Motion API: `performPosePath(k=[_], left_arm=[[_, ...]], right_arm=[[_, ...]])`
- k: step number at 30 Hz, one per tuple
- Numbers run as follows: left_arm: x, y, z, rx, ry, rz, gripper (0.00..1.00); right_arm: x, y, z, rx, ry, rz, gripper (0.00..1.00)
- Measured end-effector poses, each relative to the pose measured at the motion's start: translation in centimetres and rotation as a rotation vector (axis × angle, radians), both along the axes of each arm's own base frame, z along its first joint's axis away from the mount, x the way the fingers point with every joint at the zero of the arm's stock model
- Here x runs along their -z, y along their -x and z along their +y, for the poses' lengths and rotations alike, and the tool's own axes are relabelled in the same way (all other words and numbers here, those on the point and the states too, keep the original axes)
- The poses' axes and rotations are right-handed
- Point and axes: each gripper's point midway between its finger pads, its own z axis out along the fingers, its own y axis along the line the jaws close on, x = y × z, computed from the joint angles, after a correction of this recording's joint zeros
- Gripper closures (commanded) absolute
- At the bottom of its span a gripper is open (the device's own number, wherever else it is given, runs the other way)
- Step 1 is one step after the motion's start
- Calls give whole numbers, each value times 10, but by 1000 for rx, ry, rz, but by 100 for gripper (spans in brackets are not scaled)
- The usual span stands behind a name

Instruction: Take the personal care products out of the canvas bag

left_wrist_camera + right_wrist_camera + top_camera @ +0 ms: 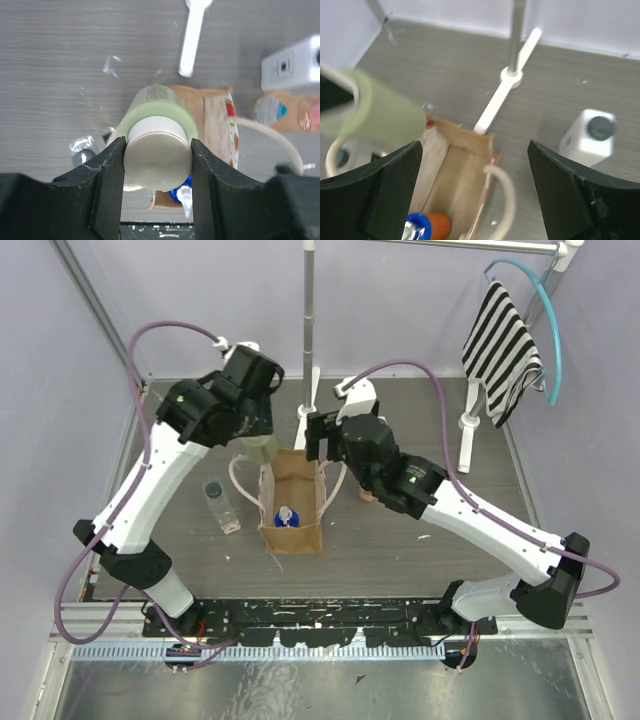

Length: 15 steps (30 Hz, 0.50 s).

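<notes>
The canvas bag stands upright mid-table, tan with cream loop handles, and shows too in the right wrist view. My left gripper is shut on the cream cap of a pale green bottle, held just above the bag's far left corner. My right gripper hangs open and holds nothing over the bag's far right side. Inside the bag is a blue-capped orange bottle. A clear dark-capped bottle stands left of the bag. A white grey-capped bottle and a pink-orange bottle are right of it.
A clothes rack's metal pole with white feet stands just behind the bag. A striped cloth on a hanger hangs at the back right. Purple walls close in the table on the left, right and far sides.
</notes>
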Motion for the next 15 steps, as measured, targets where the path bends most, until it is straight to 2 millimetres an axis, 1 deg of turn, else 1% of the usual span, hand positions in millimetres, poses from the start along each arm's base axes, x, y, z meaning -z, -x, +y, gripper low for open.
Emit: performPosePath(k=[2,5,7,10,13,15], left_arm=[[-13,-8,20,-56,1,-30,100],[-24,-17,57,-152,-16,-55,100],[-27,-19,80,-206,-38,-59,100],[-31,-20,110,-270,-54,-66,98],[-32,-19,135,-324,-57,-64,99],[-25,-18,146,-345,-60,-46,99]], right_arm=[[13,11,18,-65,12,47,9],[35,23,41,-145,32,114,9],[50,30,53,-189,47,161,9],[70,38,67,-238,60,223,10],[88,46,80,-279,58,285,9],[98,50,86,-297,61,320,9]])
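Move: The right hand, empty, goes for the blue-capped bottle in the near end of the bag, about 12 cm to its left, 11 cm back and 23 cm below; the white bottle stands 13 cm ahead and 11 cm right of this hand, the pink-capped one 4 cm ahead and 9 cm right. The left hand holds the green jar, bound for open table some 18 cm to its left; the clear bottle lies about 13 cm left and 6 cm back, the bag 3 cm right and 5 cm back. Already gripping the green jar above the bag's far left side, the left hand swings it about 15 cm left, clear of the bag and out over the open table beyond the clear bottle, rising a few centimetres at first and turning some 20 degrees counter-clockwise with its hold kept. At the same time the right hand, fingers staying wide open, sinks about 10 cm while going 9 cm left and 5 cm back, in over the bag towards the blue-capped bottle, its fingers tipping down nearly 20 degrees and turning counter-clockwise about as much. ##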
